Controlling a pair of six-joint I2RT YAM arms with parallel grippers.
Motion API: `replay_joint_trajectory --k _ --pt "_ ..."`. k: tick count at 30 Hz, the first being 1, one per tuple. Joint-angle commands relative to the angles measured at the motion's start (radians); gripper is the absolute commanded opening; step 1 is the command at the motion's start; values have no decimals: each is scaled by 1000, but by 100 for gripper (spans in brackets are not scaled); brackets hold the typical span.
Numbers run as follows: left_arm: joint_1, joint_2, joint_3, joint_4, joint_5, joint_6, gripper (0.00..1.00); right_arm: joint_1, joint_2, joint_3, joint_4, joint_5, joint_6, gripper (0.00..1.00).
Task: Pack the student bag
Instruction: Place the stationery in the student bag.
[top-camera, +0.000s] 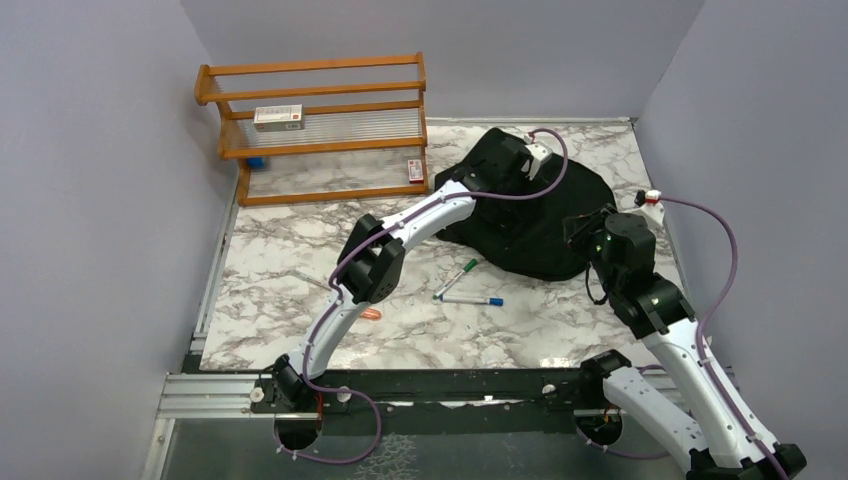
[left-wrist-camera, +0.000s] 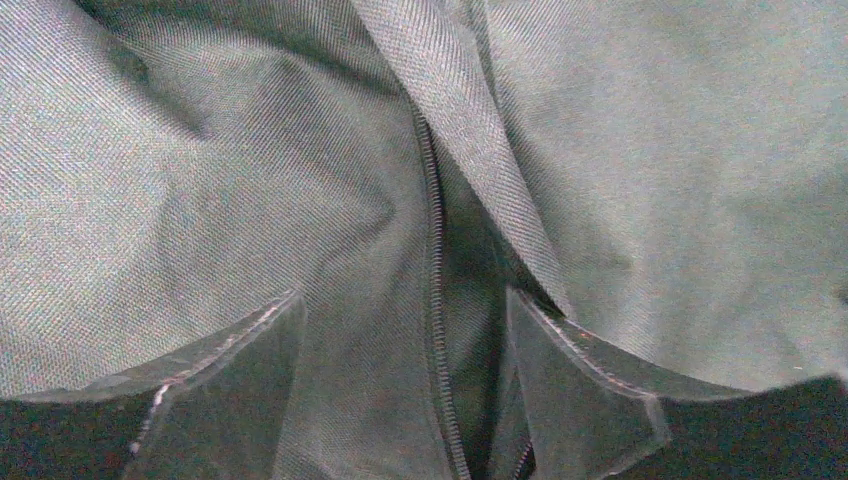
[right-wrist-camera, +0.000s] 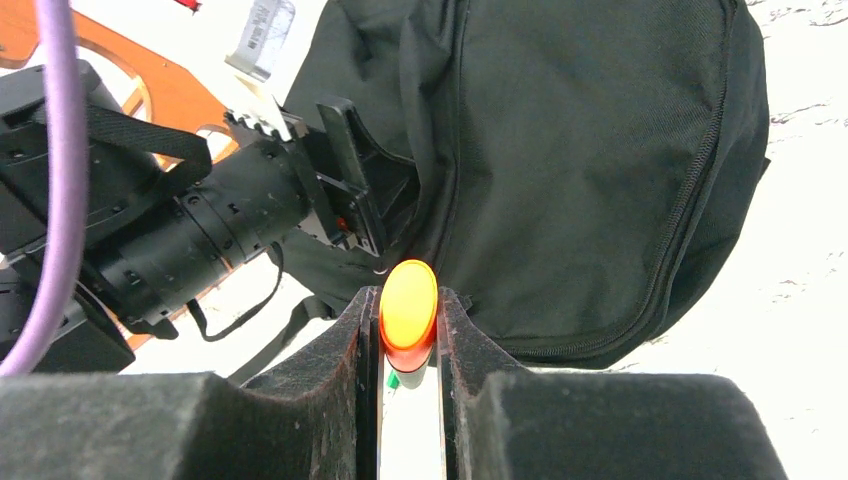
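Note:
The student bag (top-camera: 540, 225) lies black and rumpled at the table's back right; it also fills the left wrist view. My left gripper (top-camera: 498, 165) is pressed down into its top. In the left wrist view that gripper (left-wrist-camera: 405, 400) stands open, one finger (left-wrist-camera: 225, 385) on each side of a zipper (left-wrist-camera: 435, 260) running through folded fabric. My right gripper (right-wrist-camera: 408, 330) hovers at the bag's near edge, shut on an orange-capped marker (right-wrist-camera: 408, 305) that stands upright between the pads. From above, the right gripper (top-camera: 585, 232) overlaps the bag's right side.
A green marker (top-camera: 457, 278) and a blue marker (top-camera: 472, 299) lie on the marble in front of the bag. A small orange item (top-camera: 372, 314) lies by the left arm's elbow. A wooden shelf (top-camera: 320, 130) at the back left holds a white box (top-camera: 278, 117).

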Motion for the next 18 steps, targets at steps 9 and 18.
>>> replay_joint_trajectory --k 9,18 --pt "-10 8 -30 -15 -103 38 18 2 2 -12 24 -20 8 0" --pt "6 -101 -22 -9 -115 26 0 1 37 -18 48 -6 32 1"
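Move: Just beneath the left hand's open fingers, about 2 cm down and some 1 cm to their left, runs the zip edge at the bag's opening. A narrow cloth flap beside it lies some 3 cm right and 2 cm back of that hand; the bag's middle is roughly 8 cm back and 2 cm left. The right hand already holds the orange highlighter, and from it the zip edge is about 14 cm ahead, 6 cm left and 14 cm lower. Sinking about 2 cm onto the bag while easing roughly 1 cm to the left, the left hand shuts its wide-open fingers almost fully and pinches the zip edge between the tips, then just starts to rise again. The right hand stays nearly in place and keeps its hold on the highlighter. ##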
